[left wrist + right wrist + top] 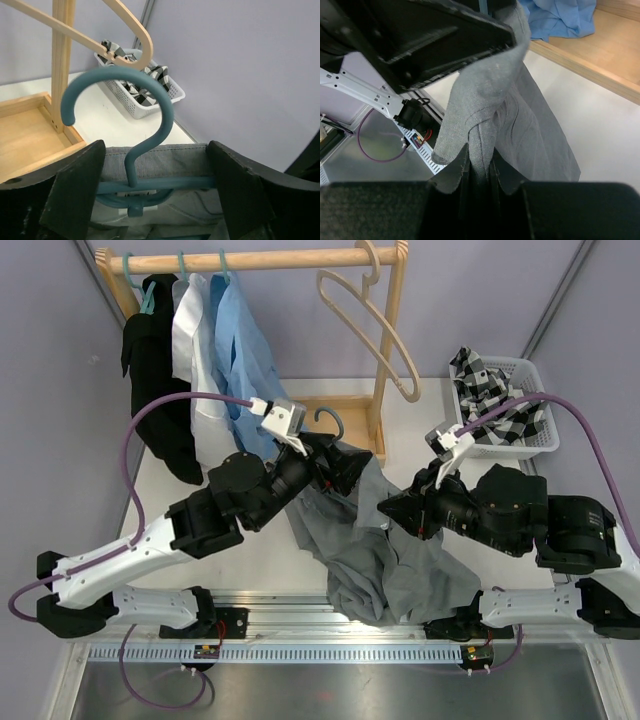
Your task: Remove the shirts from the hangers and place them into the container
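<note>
A grey shirt (390, 550) on a teal hanger (330, 420) lies off the rack, draped down to the table's front edge. My left gripper (325, 455) stands open and wide around the hanger's neck (131, 170) and the grey collar (170, 160), one finger at each end of the collar. My right gripper (395, 508) is shut on a bunched fold of the grey shirt (520, 120) lower down. The white mesh basket (535, 435) at the back right holds the black-and-white checked shirt (490, 390). Black (160, 390), white (195, 350) and light blue (245, 350) shirts hang on teal hangers.
The wooden rack's rail (270, 258) spans the back, with a bare pale wood hanger (385, 340) hooked near its right post. The rack's base tray (25, 135) lies just behind the left gripper. Grey walls close both sides.
</note>
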You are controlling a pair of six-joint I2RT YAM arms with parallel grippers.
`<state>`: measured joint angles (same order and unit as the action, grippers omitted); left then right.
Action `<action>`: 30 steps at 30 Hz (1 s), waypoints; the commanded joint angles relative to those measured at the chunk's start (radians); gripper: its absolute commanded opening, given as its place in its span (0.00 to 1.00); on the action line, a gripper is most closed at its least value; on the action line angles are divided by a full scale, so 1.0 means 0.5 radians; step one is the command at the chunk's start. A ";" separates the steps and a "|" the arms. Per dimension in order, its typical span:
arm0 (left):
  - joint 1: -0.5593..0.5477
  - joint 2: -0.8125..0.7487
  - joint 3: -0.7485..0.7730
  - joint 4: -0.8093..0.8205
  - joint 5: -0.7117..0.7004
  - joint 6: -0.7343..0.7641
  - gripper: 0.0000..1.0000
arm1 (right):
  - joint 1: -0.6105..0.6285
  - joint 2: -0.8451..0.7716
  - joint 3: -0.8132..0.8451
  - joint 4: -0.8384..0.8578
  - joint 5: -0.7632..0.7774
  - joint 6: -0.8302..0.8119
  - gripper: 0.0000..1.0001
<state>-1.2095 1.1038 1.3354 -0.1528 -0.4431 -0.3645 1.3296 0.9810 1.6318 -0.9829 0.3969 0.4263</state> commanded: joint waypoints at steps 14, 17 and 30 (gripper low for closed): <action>-0.066 0.020 0.078 0.020 -0.148 0.057 0.00 | 0.016 -0.235 0.044 0.211 0.139 -0.036 0.00; -0.072 0.014 0.182 -0.035 -0.215 0.146 0.00 | 0.016 -0.219 0.053 0.186 0.139 -0.055 0.00; -0.072 0.277 0.924 -0.357 -0.381 0.514 0.00 | 0.016 -0.281 -0.051 0.192 0.059 -0.110 0.62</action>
<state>-1.2488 1.2091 1.7176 -0.3523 -0.6048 -0.1471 1.3365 0.8467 1.6234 -0.9176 0.4175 0.3885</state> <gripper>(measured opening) 0.042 0.605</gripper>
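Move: The left fingers stand open around the blue-grey hanger, its neck only about 2 cm ahead, 1 cm to their right and 1 cm below. The wooden hanger hangs some 22 cm ahead, 4 right and 8 above; the blue shirt some 18 cm ahead, 17 left and 10 below. From the right hand, holding the grey shirt's shoulder, that neck lies roughly 8 cm ahead, 8 left and 2 above. The left hand eases a couple of centimetres right while its fingers close and pinch the blue-grey hanger's neck just under the hook, then lifts about 8 cm and swings back left some 5 cm. The right hand keeps its pinch on the grey shirt while drawing some 3 cm right and slightly up, then opens and lets go, rising to about 4 cm above its start. ##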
